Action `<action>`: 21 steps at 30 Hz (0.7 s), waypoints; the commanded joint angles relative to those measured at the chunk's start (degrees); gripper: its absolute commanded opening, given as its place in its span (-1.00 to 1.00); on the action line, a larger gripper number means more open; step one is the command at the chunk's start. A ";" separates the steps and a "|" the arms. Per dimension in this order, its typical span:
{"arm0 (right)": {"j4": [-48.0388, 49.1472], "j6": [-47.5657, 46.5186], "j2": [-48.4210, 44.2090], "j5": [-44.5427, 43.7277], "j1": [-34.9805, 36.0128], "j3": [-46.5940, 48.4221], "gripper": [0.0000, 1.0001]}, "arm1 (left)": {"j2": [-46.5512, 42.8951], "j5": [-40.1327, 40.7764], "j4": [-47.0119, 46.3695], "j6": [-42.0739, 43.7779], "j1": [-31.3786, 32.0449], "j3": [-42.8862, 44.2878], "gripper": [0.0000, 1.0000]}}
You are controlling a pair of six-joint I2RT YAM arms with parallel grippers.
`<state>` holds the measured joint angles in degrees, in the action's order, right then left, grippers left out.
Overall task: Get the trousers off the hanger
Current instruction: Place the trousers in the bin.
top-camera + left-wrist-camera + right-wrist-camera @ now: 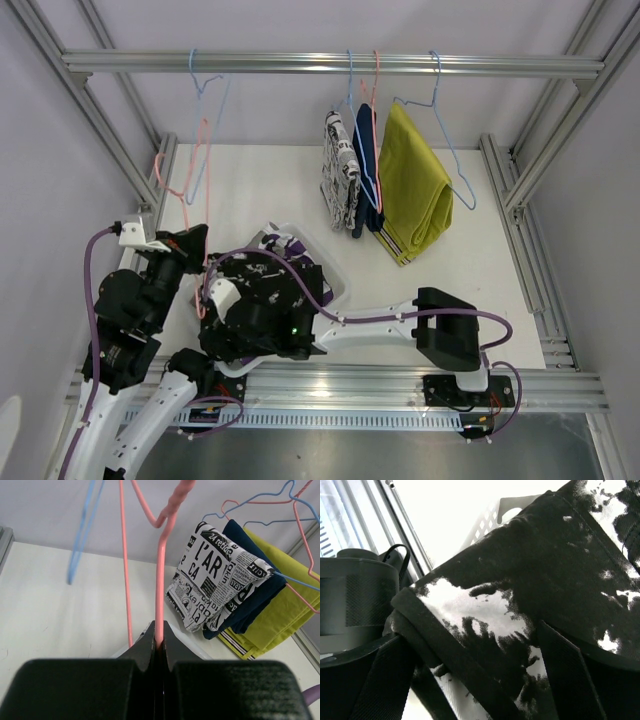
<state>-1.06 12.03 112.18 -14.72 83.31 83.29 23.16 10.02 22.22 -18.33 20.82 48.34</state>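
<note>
My left gripper [160, 630] is shut on the wire of a bare pink hanger [160, 575], which is off the rail at the left [203, 150]. My right gripper [475, 675] stands open low over the white basket [338, 291]. The black-and-white splotched trousers [520, 580] lie between its spread fingers, on top of the purple camouflage pair [291, 243]. Three more trousers hang on hangers at the back: white with black print [210, 575], navy [255, 600] and mustard yellow [285, 605].
An empty blue hanger [82, 530] hangs on the metal rail [320, 63]. Frame posts stand at both sides of the table [470, 290]. The basket's slotted wall [490, 515] rises just behind the splotched cloth.
</note>
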 commanded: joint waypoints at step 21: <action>-2.90 1.94 -11.73 -0.66 -0.95 -2.43 -0.37 | -1.27 0.44 -1.91 0.49 -0.52 0.18 -0.99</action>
<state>-5.76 12.82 100.22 -15.81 84.03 80.64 22.70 9.91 22.15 -18.35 20.82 48.34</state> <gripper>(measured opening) 0.369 0.023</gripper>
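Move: The trousers the right hand has just released lie spread in the bin, their middle roughly 8 cm ahead of it, 9 cm to its right and 5 cm below. The bin's middle is about 8 cm ahead, 11 cm right and 8 cm below. The pink hanger, still in the left hand, is some 12 cm ahead and 20 cm above. From the left hand, the trousers lie about 4 cm back, 8 cm right and 27 cm below. The open right hand rises about 8 cm off the trousers, drifting some 3 cm right, then closes its fingers partway. ##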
